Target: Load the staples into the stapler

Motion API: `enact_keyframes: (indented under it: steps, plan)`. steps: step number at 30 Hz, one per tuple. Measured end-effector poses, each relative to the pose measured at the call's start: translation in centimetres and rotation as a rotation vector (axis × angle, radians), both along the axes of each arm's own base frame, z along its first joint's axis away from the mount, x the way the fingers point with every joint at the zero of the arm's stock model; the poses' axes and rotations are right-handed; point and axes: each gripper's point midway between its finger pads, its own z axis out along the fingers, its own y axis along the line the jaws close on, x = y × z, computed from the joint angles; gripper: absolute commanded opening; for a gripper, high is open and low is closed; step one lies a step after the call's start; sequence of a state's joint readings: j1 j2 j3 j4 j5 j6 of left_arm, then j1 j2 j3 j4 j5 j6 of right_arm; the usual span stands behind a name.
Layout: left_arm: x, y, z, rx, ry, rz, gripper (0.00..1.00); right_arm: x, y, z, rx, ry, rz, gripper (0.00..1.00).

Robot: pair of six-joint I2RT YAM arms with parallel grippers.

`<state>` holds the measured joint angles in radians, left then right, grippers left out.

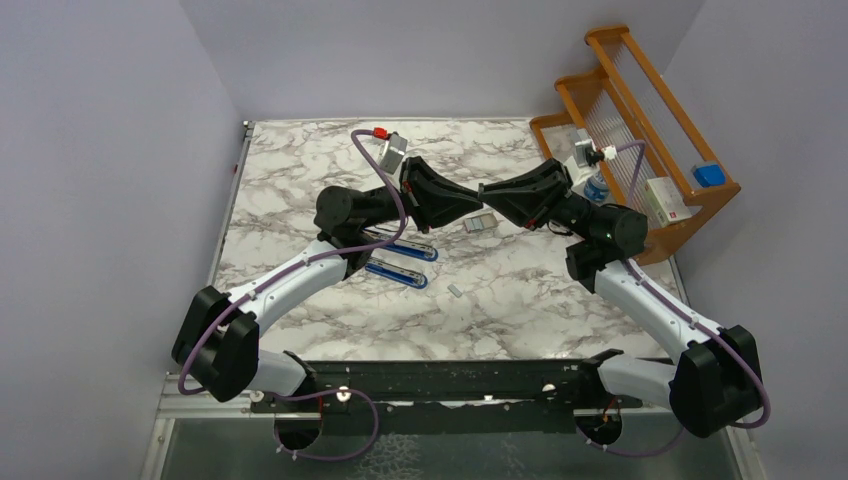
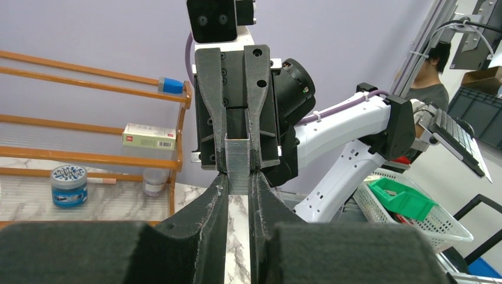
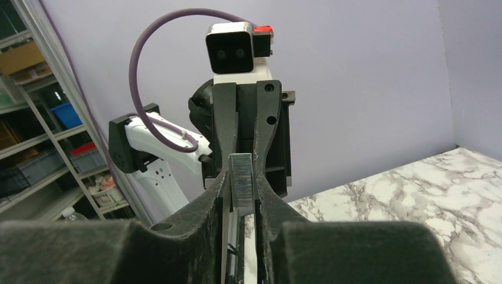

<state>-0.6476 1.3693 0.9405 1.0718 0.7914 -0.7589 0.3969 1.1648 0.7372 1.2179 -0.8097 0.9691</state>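
Observation:
A short silvery strip of staples [image 2: 238,161] hangs in the air between my two grippers, which meet tip to tip above the table's middle. My left gripper [image 2: 238,179] is shut on its near end, and my right gripper [image 3: 241,198] is shut on the other end of the strip [image 3: 241,177]. In the top view the left gripper [image 1: 474,198] and the right gripper [image 1: 486,194] touch noses and hide the strip. The blue stapler [image 1: 402,262] lies opened out on the table under the left arm. A small flat staple box [image 1: 480,224] lies just below the grippers.
A small loose grey piece [image 1: 455,291] lies near the table's middle. A wooden rack [image 1: 640,120] stands at the back right with a white red-labelled box [image 1: 668,200] and a blue block [image 1: 708,174]. A blue-capped cylinder [image 1: 597,187] sits by the rack.

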Motion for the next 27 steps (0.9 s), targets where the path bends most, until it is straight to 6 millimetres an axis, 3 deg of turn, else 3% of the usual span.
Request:
enact_keyframes:
  steps: [6, 15, 21, 27]
  plan:
    - [0.0, -0.1, -0.1, 0.003, 0.000, 0.001, 0.06, -0.1, 0.0, 0.1, 0.002, 0.001, 0.000, 0.46]
    - [1.1, 0.5, -1.4, 0.064, -0.020, 0.022, 0.03, -1.3, -1.4, 2.3, 0.028, -0.062, -0.084, 0.56]
    - [3.0, 1.6, -5.9, 0.252, -0.038, 0.082, 0.02, -2.2, -4.2, 4.3, 0.065, -0.098, -0.288, 0.57]
    - [2.5, 3.0, -11.7, 0.510, -0.217, 0.131, 0.02, -1.1, -5.7, 2.8, -0.003, -0.064, -0.443, 0.57]
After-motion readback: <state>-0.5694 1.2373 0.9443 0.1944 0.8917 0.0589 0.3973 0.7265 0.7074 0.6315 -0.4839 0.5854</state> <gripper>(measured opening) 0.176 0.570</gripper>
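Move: The left hand grips the staple strip, with the right fingers still on its other end. From the left hand the nearer stapler lies about 9 cm ahead and 20 left, the farther one 14 ahead and 18 left. The staple box is about 17 ahead and 3 right, and a loose strip 3 ahead and 3 left; all are some 40 cm below. From the right hand the nearer stapler is about 9 ahead, 21 left. Right hand opens off the staple strip, drawing 6 cm right; left lowers it about 12 cm, tipping fingers down. ##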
